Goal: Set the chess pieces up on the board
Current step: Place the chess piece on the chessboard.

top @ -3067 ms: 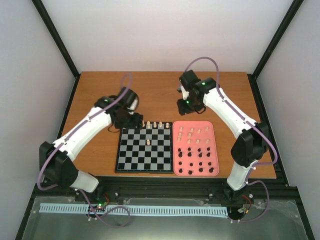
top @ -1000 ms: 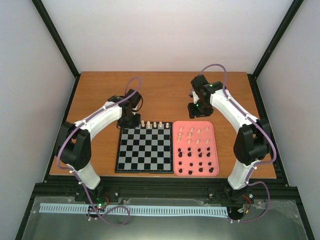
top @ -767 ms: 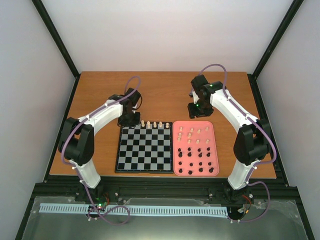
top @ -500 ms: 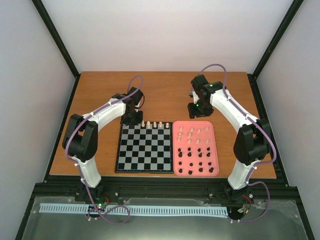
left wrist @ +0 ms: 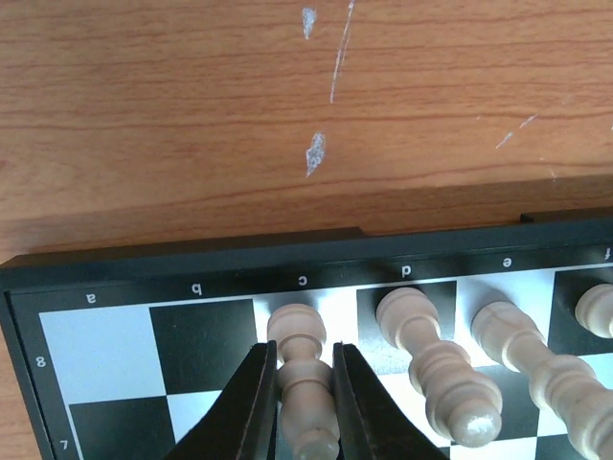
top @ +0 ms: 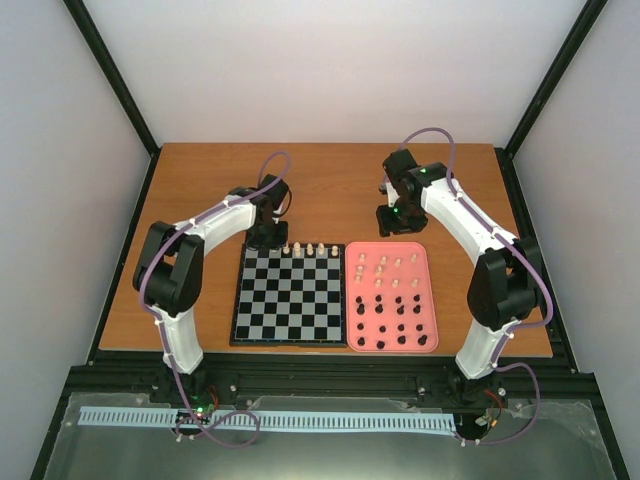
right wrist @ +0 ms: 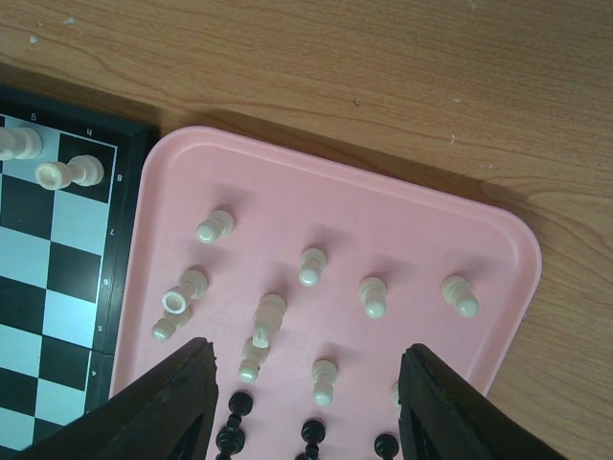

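Note:
My left gripper (left wrist: 302,351) is shut on a cream chess piece (left wrist: 305,388) whose base sits over the light c square in the far row of the board (left wrist: 105,340); contact with the square is unclear. In the top view that gripper (top: 269,240) hangs at the board's (top: 285,300) far left corner. Cream pieces (left wrist: 431,359) stand beside it along the far row (top: 309,248). My right gripper (right wrist: 308,350) is open with nothing between its fingers, above the pink tray (right wrist: 402,240). Loose cream pieces (right wrist: 311,266) and black pieces (right wrist: 311,436) stand there.
The pink tray (top: 392,245) lies flush against the board's right edge. My right gripper (top: 392,228) hovers just beyond its far rim. Bare wooden table (top: 320,190) stretches behind both. Black frame rails (top: 150,200) border the table's sides.
A cream piece that stood mid-board three seconds ago is gone from there. My left gripper has come down at the board's far edge while its elbow swung in. The right arm has moved too.

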Tool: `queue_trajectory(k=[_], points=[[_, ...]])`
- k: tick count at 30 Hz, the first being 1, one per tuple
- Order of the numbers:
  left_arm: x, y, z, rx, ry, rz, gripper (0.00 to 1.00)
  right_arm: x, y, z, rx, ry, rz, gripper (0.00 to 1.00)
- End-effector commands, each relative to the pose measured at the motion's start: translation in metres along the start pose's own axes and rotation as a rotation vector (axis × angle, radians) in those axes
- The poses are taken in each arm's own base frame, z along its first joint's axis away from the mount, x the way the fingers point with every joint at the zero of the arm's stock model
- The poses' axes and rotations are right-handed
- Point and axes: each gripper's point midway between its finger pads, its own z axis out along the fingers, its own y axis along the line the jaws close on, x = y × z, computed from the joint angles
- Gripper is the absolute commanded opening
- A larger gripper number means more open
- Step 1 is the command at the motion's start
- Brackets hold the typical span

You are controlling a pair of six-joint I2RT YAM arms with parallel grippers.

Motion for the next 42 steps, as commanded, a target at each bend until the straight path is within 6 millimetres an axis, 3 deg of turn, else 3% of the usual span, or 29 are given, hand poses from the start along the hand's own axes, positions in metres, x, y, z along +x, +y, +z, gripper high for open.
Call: queue_trajectory(k=[1,12,20,28,33,42], points=[[-0.016,-0.005,-0.002,0.018,-0.036,0.015,0.01,-0.004,-0.003,-0.003,-0.005,-0.005,0.002,0.52],[-0.007,-0.004,-0.001,0.022,-0.004,0.014,0.03,-0.002,-0.002,-0.002,-0.007,0.001,0.002,0.52],[-0.006,-0.002,0.004,0.013,0.0,0.011,0.11,-0.001,-0.003,-0.001,-0.007,0.005,0.001,0.52],[-0.005,-0.002,0.002,0.013,0.001,0.019,0.27,-0.002,-0.002,-0.003,-0.007,0.003,-0.002,0.53],[-0.004,-0.001,-0.004,0.016,-0.002,0.022,0.42,-0.003,-0.002,-0.003,-0.008,0.002,-0.001,0.53],[-0.003,0.014,-0.038,-0.045,-0.043,0.03,0.74,0.0,-0.002,-0.007,-0.006,0.004,-0.001,0.53]])
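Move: The left hand holds a white chess piece just over its square, the c square of the far row, whose middle lies straight below the hand, about 3 cm down. Level with that square stand the d-square piece, some 3 cm to the right, and the e-square piece, roughly 6 cm to the right; the board's far edge is about 3 cm ahead. From the right hand the c square is level ahead, about 25 cm left and 11 cm below. The left hand eases down the last half centimetre with the white piece still pinched and holds almost still, fingers pointing down, to stand it on the c square beside the d-square piece. Then the fingers spread from nearly shut to about two-thirds open, letting go of the piece on both sides, and only at the very end does the hand start up by some 1 cm, easing slightly left and back, with the piece between the open pads. ##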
